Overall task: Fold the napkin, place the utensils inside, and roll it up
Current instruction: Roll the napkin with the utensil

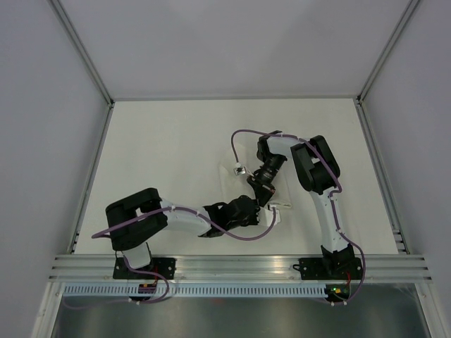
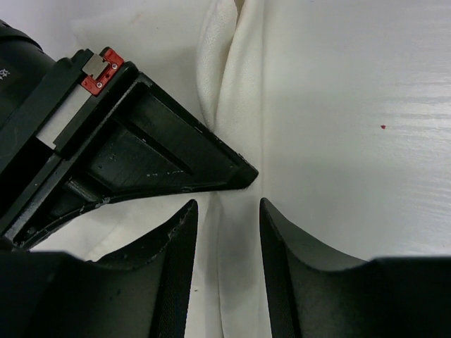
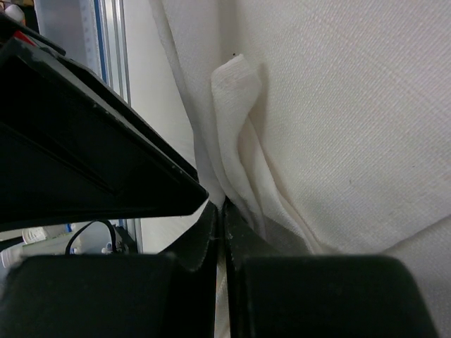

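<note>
The white napkin (image 3: 338,105) lies bunched into soft upright folds where my two grippers meet. My right gripper (image 3: 220,205) is shut on a thin fold of it, the cloth running up from between the pads. My left gripper (image 2: 227,204) stands open, its fingers astride an upright napkin (image 2: 239,91) fold without pinching it. In the left wrist view a black finger (image 2: 162,141) of the right gripper reaches in from the upper left. From above, the left gripper (image 1: 252,210) and right gripper (image 1: 259,191) nearly touch at mid-table. The utensils are out of view.
White walls enclose the white table (image 1: 176,141) on three sides. Aluminium rails (image 1: 239,267) run along the near edge by the arm bases. A purple cable (image 1: 236,144) loops above the grippers. A small wrist camera sits beside the right wrist.
</note>
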`<state>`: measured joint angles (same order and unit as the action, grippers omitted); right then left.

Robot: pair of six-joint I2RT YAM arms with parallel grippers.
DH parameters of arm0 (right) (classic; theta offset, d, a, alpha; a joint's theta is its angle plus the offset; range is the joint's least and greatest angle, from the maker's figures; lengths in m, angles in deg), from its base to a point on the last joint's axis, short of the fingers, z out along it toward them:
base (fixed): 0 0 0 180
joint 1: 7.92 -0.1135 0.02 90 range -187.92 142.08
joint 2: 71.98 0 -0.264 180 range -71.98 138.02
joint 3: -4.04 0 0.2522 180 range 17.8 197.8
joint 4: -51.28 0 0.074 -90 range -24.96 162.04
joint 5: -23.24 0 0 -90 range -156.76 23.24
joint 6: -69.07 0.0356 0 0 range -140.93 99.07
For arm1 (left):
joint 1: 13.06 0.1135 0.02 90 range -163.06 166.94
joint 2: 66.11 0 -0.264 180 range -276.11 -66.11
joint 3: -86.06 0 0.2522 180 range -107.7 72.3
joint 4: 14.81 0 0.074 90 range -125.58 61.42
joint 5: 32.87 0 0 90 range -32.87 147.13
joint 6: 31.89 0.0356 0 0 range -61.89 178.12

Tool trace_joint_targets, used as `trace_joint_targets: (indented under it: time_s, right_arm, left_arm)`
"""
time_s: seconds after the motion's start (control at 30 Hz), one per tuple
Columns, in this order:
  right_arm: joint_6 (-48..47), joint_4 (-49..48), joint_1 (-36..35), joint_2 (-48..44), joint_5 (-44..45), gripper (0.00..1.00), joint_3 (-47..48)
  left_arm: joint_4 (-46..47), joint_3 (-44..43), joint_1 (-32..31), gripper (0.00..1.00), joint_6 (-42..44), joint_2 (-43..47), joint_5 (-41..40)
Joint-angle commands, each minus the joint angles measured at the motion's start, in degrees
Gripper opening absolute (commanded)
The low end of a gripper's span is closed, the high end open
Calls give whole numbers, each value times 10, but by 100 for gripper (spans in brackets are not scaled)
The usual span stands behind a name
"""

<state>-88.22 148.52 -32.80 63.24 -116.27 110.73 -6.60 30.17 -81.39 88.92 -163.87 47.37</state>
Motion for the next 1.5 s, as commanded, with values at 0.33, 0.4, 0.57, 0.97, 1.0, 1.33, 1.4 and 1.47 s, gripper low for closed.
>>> trace_joint_targets:
  time_s: [0.33, 0.4, 0.57, 0.97, 1.0, 1.33, 1.4, 1.47]
  right_arm:
    - [-17, -20, 4, 20, 11, 6, 17]
    - [-18, -18, 3, 21, 12, 6, 17]
    - [-20, -15, 4, 23, 12, 6, 18]
    - [-28, -6, 4, 25, 11, 5, 21]
    - [-28, -6, 4, 24, 11, 6, 21]
    - [20, -45, 26, -48, -1, 45, 33]
    - [29, -49, 35, -59, -10, 49, 42]
    - [42, -51, 48, -75, -20, 53, 54]
  left_arm:
    - [32, -19, -2, 47, 43, -53, -3]
    - [28, -17, -1, 48, 43, -59, -4]
    - [14, -20, 16, 47, 39, -68, 6]
    - [-98, -52, 34, 2, 1, -81, 110]
    - [-119, -58, 35, 2, -4, -81, 120]
    - [-192, -100, 73, 2, -71, -78, 255]
    - [-200, -104, 84, 2, -78, -81, 278]
    - [-208, -111, 91, 2, -88, -83, 300]
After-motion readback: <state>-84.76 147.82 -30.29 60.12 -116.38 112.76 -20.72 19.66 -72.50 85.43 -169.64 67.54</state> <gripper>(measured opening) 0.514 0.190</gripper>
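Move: Just below the left hand's open fingers, some 3 cm down and 1 cm ahead and to the right, lies the near rolled edge of the napkin. The closed right fingers hold that edge about 3 cm ahead, 1 cm right and 3 cm below the left hand; the flat napkin sheet spreads some 6 cm ahead and 3 cm left of it, 4 cm below. For the right hand, the rolled edge is already between its fingertips. Sinking about 2 cm and easing a centimetre forward, the left hand brings its parted fingers down around the rolled edge beside the right fingertips, then pinches it and tips some 15 degrees steeper. The right hand keeps its hold meanwhile, and only after that grip is made opens wide, lets go and starts lifting up and forward, about 2 cm each way. ##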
